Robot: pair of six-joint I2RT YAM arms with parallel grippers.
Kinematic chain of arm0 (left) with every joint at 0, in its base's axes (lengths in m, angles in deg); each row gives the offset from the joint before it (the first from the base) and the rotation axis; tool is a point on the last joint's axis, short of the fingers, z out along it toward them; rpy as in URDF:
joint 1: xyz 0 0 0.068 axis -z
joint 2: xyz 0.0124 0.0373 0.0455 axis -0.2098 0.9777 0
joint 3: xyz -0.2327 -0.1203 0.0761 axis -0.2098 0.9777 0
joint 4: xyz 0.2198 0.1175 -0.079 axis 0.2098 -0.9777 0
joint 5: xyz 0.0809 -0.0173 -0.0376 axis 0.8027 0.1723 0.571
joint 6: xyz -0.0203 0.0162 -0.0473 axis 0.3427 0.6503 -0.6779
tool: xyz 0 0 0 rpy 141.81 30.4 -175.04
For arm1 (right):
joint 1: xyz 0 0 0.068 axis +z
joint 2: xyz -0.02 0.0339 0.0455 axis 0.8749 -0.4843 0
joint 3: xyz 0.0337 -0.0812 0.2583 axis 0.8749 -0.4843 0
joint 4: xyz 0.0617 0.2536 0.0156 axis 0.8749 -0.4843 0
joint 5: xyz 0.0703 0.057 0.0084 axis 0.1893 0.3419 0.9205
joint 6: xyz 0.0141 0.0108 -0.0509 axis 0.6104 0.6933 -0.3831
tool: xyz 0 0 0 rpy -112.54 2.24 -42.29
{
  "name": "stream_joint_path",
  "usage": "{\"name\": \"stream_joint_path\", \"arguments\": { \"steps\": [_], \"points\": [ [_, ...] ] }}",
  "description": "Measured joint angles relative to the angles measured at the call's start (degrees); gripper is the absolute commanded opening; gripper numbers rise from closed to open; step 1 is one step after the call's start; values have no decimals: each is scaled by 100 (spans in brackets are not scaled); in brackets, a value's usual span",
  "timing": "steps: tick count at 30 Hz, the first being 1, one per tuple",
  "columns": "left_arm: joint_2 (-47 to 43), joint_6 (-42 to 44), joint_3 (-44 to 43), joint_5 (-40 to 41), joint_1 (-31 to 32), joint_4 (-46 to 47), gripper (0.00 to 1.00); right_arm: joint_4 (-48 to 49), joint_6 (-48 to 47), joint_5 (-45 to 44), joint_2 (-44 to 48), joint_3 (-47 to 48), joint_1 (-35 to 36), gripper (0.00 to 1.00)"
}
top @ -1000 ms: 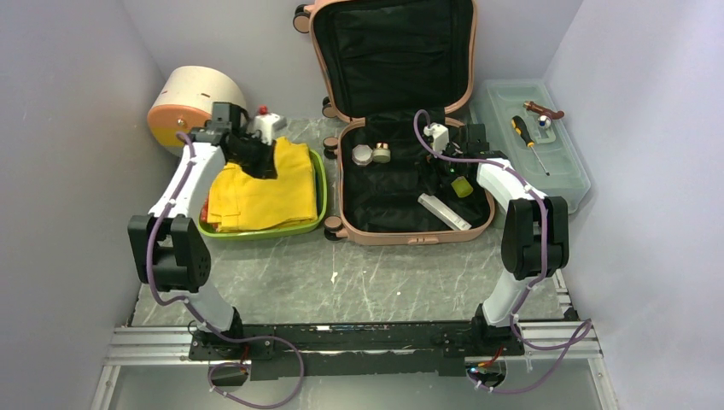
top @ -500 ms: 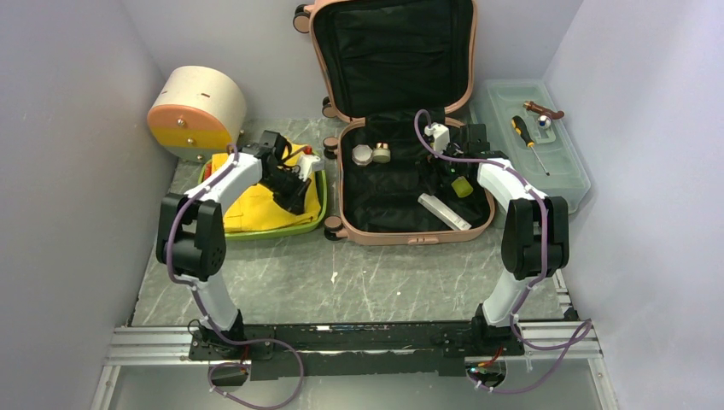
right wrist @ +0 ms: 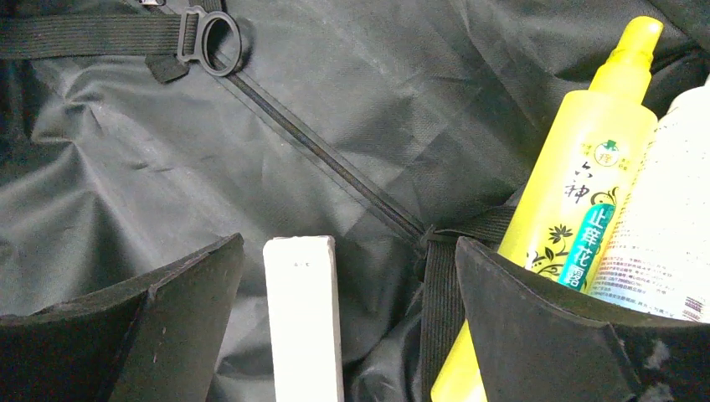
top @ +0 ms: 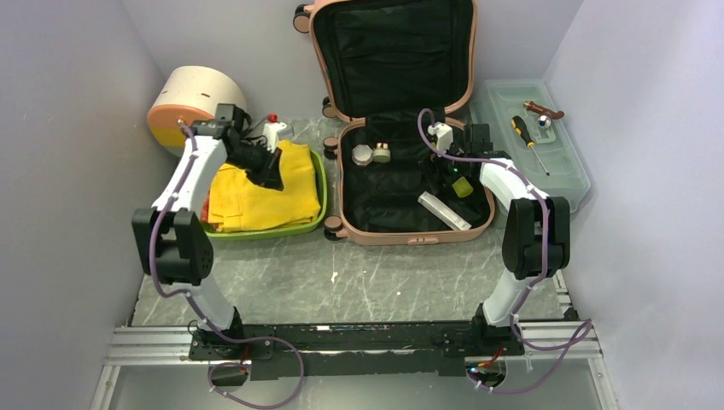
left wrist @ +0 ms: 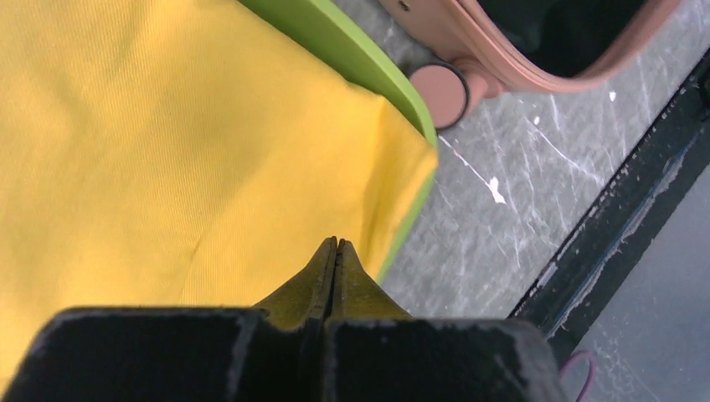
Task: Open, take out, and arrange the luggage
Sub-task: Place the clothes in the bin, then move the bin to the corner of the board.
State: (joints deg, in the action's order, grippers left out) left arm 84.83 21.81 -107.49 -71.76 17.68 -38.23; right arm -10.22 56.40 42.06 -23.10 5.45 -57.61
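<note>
The luggage (top: 410,237), a salmon-pink suitcase, lies open at the back centre with its lid leaning on the wall. On its black lining (right wrist: 251,126) lie a long white box (right wrist: 303,318), a yellow spray bottle (right wrist: 586,184), a white bottle (right wrist: 670,226) and two small jars (top: 363,155). My right gripper (right wrist: 349,243) hangs open inside the case, the white box's end between its fingers without contact. My left gripper (left wrist: 336,243) is shut and empty, just above a folded yellow cloth (left wrist: 151,151) in a green tray (top: 265,232) left of the case.
A cream round box with orange drawers (top: 192,107) stands back left. A translucent toolbox (top: 534,171) with a screwdriver (top: 529,143) on its lid sits at the right wall. A suitcase wheel (left wrist: 444,84) is close to the tray.
My left arm swung over the tray's right side half a second ago and has come back to the cloth's far part. The right arm has hardly moved.
</note>
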Motion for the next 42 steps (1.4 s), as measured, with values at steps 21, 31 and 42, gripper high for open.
{"name": "stream_joint_path", "arguments": {
  "steps": [21,31,42],
  "points": [
    [-1902,1829,2310,308,175,-483,23,31,101,284,278,-85,-11,100],
    [-2031,1961,3042,599,175,188,27,81,201,468,442,-173,-35,100],
    [-2177,1958,3460,776,175,994,32,96,310,828,442,-205,-55,100]
  ]
}}
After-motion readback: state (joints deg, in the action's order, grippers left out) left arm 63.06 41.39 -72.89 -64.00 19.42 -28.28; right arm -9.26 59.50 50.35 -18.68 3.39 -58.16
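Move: The near rim of the bin, with the yellow clothes' front edge along it, is about 8 cm back, 2 cm left and 9 cm below the left hand. The clothes' middle is some 2 cm ahead and 3 cm left, 8 cm below the hand. The suitcase's near-left wheel stands roughly 7 cm back, 13 cm right, 13 cm below. From the right hand the same rim is about 11 cm back, 37 cm left and slightly below. No contact can be seen as the left hand heads from above the yellow clothes to the bin's near rim. It swings quickly back about 11 cm, rising slightly at first, then sinks to end 7 cm lower, easing left and slightly forward; the wrist turns some 15 degrees clockwise and the shut fingers open to about a third. The right hand, still wide open, rises about 3 cm over the suitcase. ##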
